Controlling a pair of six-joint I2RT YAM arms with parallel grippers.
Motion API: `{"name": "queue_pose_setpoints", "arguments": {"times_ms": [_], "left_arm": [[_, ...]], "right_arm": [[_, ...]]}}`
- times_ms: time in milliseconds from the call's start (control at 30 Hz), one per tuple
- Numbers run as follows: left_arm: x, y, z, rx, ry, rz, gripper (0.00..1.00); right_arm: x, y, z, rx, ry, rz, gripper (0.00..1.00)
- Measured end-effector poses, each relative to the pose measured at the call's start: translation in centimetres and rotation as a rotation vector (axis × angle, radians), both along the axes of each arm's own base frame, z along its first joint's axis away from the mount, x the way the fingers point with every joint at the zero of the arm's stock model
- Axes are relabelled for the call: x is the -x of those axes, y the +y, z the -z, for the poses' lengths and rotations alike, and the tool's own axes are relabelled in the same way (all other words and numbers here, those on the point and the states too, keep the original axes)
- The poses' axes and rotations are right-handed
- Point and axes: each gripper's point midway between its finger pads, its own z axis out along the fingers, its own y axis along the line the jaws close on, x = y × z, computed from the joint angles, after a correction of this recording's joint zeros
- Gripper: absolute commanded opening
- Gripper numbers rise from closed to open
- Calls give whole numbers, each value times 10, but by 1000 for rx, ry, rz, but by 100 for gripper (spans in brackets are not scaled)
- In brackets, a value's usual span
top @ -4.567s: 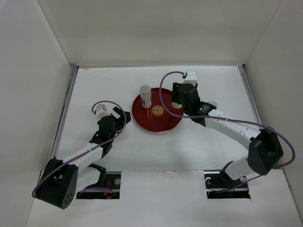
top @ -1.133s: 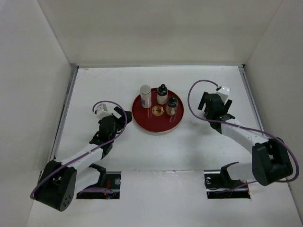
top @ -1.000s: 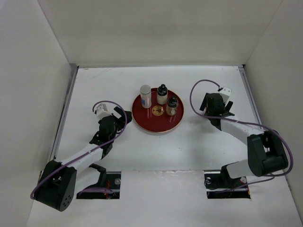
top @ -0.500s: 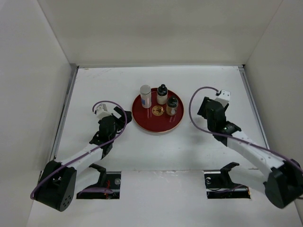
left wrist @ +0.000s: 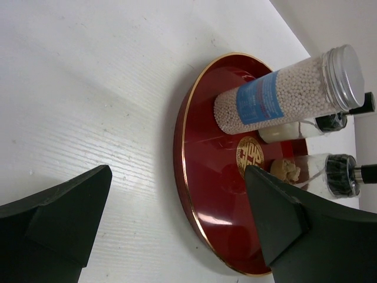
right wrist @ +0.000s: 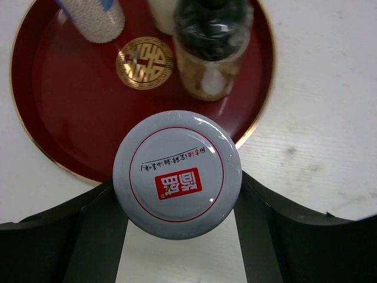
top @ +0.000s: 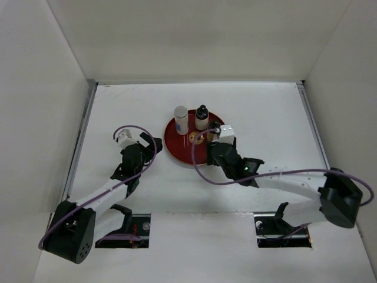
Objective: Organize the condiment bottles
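A red tray [top: 182, 147] holds three condiment bottles: a pale cylinder with a whitish top [top: 181, 119] and two dark-necked, black-capped ones [top: 202, 118] [top: 214, 131]. My right gripper [right wrist: 177, 191] is shut on the fourth, the white-capped bottle [right wrist: 177, 175], which I see cap-on. It hangs over the tray's near right rim [right wrist: 259, 112], just in front of a dark-necked bottle [right wrist: 212, 35]. In the top view the right gripper [top: 215, 154] hides this bottle. My left gripper [left wrist: 178, 174] stands open and empty over the table just left of the tray [left wrist: 206, 177], facing the pale cylinder [left wrist: 277, 94].
White walls close in the table on the left, back and right. A metal strip [top: 82, 135] runs along the left edge. The right arm [top: 283, 177] stretches across the near right part of the table, its purple cable looping over the tray's front.
The right gripper shut at the table's right side, then swung left to the tray's near right rim carrying the white-capped bottle. The left arm has stayed still.
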Motion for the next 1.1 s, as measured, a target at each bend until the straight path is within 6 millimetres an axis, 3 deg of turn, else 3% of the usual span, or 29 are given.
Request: {"name": "queue_pose_setpoints", "arguments": {"times_ms": [200,333,500,600,733,867,1000,1100], "left_arm": [[-1,4,2,-2,7,-13,100],[-1,4,6,-6,17,-12,100],[0,5,11,-14,35,-13,100],[1,5,14,-22,46,-13,100],[3,6,17,-30,57,-12,100],[3,6,20,-35,71,-11,100],[4,6,23,-39,83,-9,100],[4,6,23,-39,83,-9,100]], "right_arm": [[-31,57,21,39,0,-54,58],[-48,82,34,65,-17,-79,62],[-59,96,51,100,-23,-93,82],[-63,96,47,98,-43,-85,95],[-61,99,21,55,-89,-86,100],[-33,84,-40,-57,-185,-110,100],[0,43,-103,-230,-307,-105,100],[11,1,-109,-304,-349,-43,100]]}}
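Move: The right hand already holds the white-lidded jar; its open spot on the near part of the red tray lies about 6 cm ahead, 10 cm left and roughly 10 cm below. From this hand the nearer black-capped bottle stands 12 cm ahead and 2 cm left, the farther one 18 cm ahead and 7 cm left, the bead bottle 17 cm ahead and 16 cm left. From the left hand, the spot is some 18 cm right, 2 cm ahead. Right hand carries the jar about 10 cm left, forward and down, opens on the tray, retreats up, right, back. ##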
